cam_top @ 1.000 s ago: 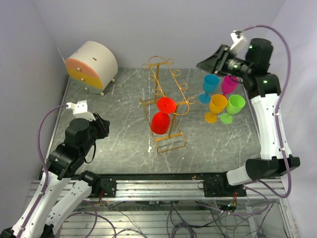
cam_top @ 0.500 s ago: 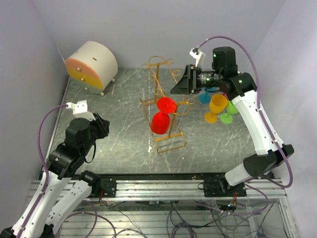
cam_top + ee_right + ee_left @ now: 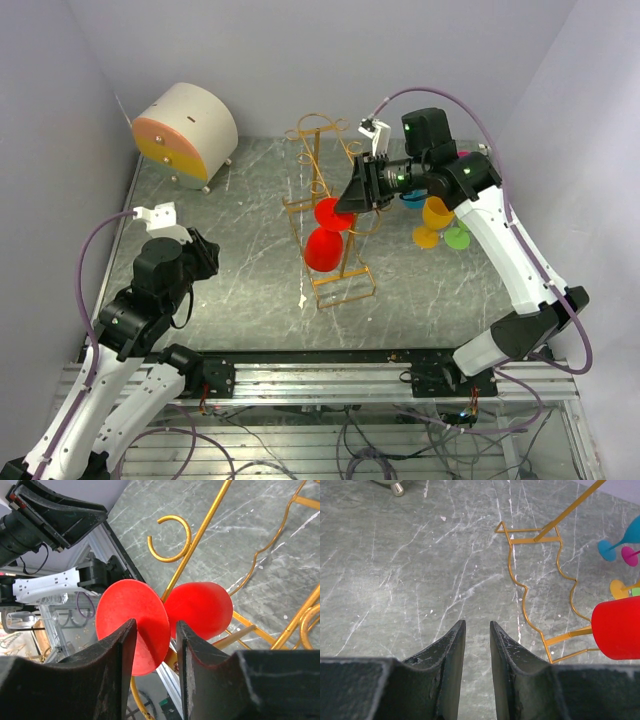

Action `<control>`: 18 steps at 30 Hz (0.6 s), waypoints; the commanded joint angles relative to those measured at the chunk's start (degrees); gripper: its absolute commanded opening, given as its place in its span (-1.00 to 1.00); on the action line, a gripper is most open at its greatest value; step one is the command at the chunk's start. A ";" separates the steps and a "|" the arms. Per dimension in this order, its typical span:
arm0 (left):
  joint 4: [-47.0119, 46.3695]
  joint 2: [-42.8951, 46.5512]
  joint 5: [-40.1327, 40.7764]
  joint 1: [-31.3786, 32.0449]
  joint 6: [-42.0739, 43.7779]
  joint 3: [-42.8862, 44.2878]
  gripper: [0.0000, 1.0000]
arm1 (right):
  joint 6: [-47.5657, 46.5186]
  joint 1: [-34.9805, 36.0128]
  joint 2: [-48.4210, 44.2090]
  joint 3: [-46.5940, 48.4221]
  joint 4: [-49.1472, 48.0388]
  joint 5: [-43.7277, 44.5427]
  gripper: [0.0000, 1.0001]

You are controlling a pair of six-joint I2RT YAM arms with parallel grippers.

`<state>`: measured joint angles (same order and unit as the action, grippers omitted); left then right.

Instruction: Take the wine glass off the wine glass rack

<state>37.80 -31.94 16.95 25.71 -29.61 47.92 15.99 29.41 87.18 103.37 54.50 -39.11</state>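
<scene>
A red wine glass [image 3: 322, 248] hangs upside down on the golden wire wine glass rack [image 3: 345, 297] at the table's middle. My right gripper [image 3: 352, 195] has come in from the right at the height of the glass's foot. In the right wrist view the round red foot [image 3: 131, 615] sits between the two fingers of the open right gripper [image 3: 155, 627]. It lies close to the left finger and a gap shows at the right one. The bowl [image 3: 200, 610] hangs behind, beside the rack's post [image 3: 200, 527]. My left gripper [image 3: 477, 625] hovers open over bare table, left of the rack's base [image 3: 520, 587].
A white drum-shaped box with an orange and yellow front [image 3: 185, 130] stands at the back left. Several coloured glasses stand at the right, among them an orange one [image 3: 437, 215] and a green one [image 3: 460, 237], partly behind my right arm.
My right arm swung left from above the coloured glasses to the rack, bringing its jaws around the red glass's foot and narrowing them a little. The left arm stayed still.
</scene>
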 commanded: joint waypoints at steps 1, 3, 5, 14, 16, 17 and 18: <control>-0.20 0.26 1.93 0.21 -0.53 0.06 -0.26 | -0.91 0.82 -0.40 -0.23 0.54 0.37 -0.33; -0.11 0.31 2.03 0.19 -0.56 0.06 -0.26 | -0.48 0.93 -0.67 0.11 0.04 0.58 -0.43; -0.10 0.41 2.11 0.21 -0.63 0.15 -0.27 | -0.14 0.91 -0.93 0.52 -0.21 1.05 -0.51; -0.10 0.23 2.19 0.15 -0.63 0.12 -0.27 | 1.49 0.91 -0.97 1.53 -1.78 1.61 -0.89; -0.01 0.28 2.28 0.21 -0.63 0.14 -0.26 | 2.04 0.91 -1.30 1.45 -2.55 1.23 -0.94; -0.01 0.30 2.30 0.21 -0.63 0.10 -0.27 | 2.37 0.91 -1.35 1.48 -2.75 1.08 -0.96; -0.01 0.30 2.30 0.17 -0.63 0.08 -0.27 | 2.48 0.83 -1.39 1.52 -2.93 0.77 -0.97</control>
<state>38.04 -31.92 17.82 25.71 -30.00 47.92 18.17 30.09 86.52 104.38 52.23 -39.22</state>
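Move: The red wine glass hangs upside down on the rack with its foot already at the right hand's open fingers; the glass's middle is about 6 cm below that hand, 2 cm to its left and 1 cm back. The rack's middle lies some 10 cm ahead, 2 cm left and 13 cm down. The yellow wine glass stands about 13 cm ahead, 22 cm right and 24 cm down. From the idle left hand, the red glass lies roughly 23 cm right, 4 cm ahead and 3 cm higher. Almost in place at first, the right hand shuts its fingers from well open to nearly closed and pinches the rim of the red glass's foot. Before they finish closing, it starts straight up, rising some 1.5 cm with barely any wrist tilt. ##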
